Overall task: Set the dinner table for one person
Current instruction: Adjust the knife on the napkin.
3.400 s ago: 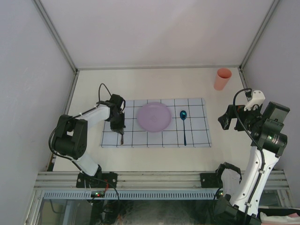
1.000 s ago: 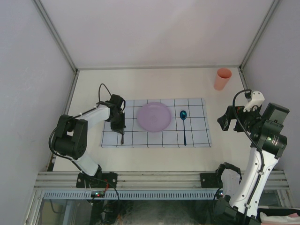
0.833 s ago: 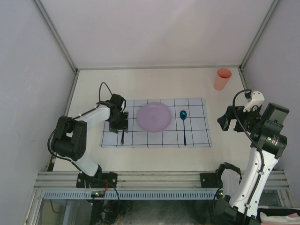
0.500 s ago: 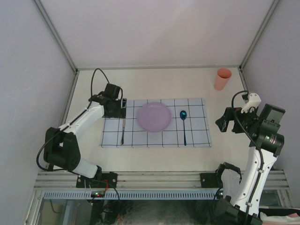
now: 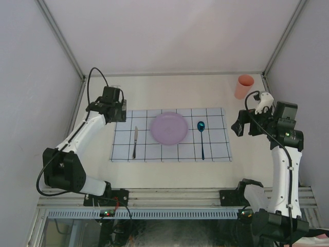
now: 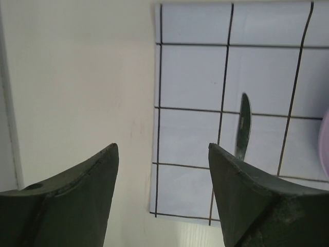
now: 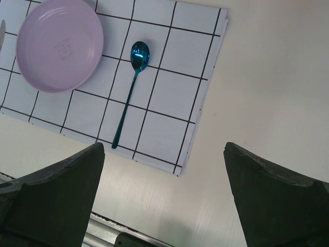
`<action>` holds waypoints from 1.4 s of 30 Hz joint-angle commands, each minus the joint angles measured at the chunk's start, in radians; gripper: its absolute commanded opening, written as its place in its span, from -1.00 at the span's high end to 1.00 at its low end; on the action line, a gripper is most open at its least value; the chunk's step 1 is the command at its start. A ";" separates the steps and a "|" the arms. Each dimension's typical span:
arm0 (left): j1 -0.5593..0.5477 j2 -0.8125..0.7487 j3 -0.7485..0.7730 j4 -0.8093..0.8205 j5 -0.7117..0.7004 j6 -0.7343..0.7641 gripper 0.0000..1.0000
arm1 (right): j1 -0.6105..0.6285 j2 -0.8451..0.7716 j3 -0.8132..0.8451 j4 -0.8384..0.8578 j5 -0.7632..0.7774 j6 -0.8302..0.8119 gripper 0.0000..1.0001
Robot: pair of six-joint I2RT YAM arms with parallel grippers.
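Note:
On the dinner table (image 5: 175, 92) lies a checked cloth (image 5: 216, 149) with a lilac plate (image 5: 168, 128) in its middle. A blue spoon (image 5: 201, 139) lies right of the plate and a knife (image 5: 134, 142) left of it. My left gripper (image 5: 117, 116) hangs open over the cloth's far left corner, apart from the knife, with nothing in it. In the left wrist view the gripper (image 6: 162, 146) frames the cloth's edge (image 6: 185, 139), with the knife (image 6: 242, 123) right of the fingers' gap. My right gripper (image 5: 240, 127) is open and empty, raised right of the cloth. The right wrist view shows the gripper (image 7: 163, 145), the plate (image 7: 59, 43) and the spoon (image 7: 131, 85).
A salmon cup (image 5: 244, 86) stands upright at the table's far right corner. Grey walls close in the left, far and right sides. An aluminium rail (image 5: 175, 195) runs along the near edge.
My left gripper opened and let go of the knife, which now lies on the cloth; the arm drew back to the cloth's far left corner. The right arm shifted slightly farther and leftward.

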 commanded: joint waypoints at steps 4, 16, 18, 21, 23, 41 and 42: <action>-0.046 -0.017 -0.115 -0.003 0.153 -0.009 -0.45 | 0.033 0.000 0.022 0.070 0.033 -0.004 -0.99; -0.162 0.138 -0.156 0.015 0.251 -0.055 -0.36 | 0.045 0.040 0.089 0.026 0.034 -0.036 -0.99; -0.163 0.166 -0.145 0.011 0.251 -0.066 -0.32 | 0.046 0.041 0.101 0.014 0.034 -0.042 -0.99; -0.165 0.205 -0.125 0.002 0.240 -0.078 -0.28 | 0.047 0.038 0.107 0.000 0.035 -0.051 -0.99; -0.165 0.214 -0.121 -0.002 0.235 -0.088 -0.25 | 0.047 0.034 0.108 -0.009 0.038 -0.059 -0.99; -0.164 0.254 -0.170 0.032 0.302 -0.129 0.10 | 0.041 0.016 0.127 -0.054 0.027 -0.087 -0.99; -0.165 0.263 -0.168 0.030 0.305 -0.130 0.05 | 0.039 0.014 0.129 -0.056 0.025 -0.088 -0.99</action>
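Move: The knife, lying roughly fore-and-aft on the left part of the napkin, has its middle some 6 cm back from the left hand, 9 cm to its right and 14 cm below. The plate is level with that hand in reach and about 25 cm to its right; the spoon lies some 6 cm back and 40 cm to its right. From the right hand, the knife is about 5 cm ahead and 48 cm to the left, some 22 cm lower. Back to the knife it has already let go, the left hand drops about 12 cm while swinging some 9 cm right and 7 cm back. The fingers tip about 25 degrees steeper and turn slightly clockwise; the descent nearly stops just above the knife's handle and neck, where the open fingers narrow to under half, straddling the knife without a visible touch. ##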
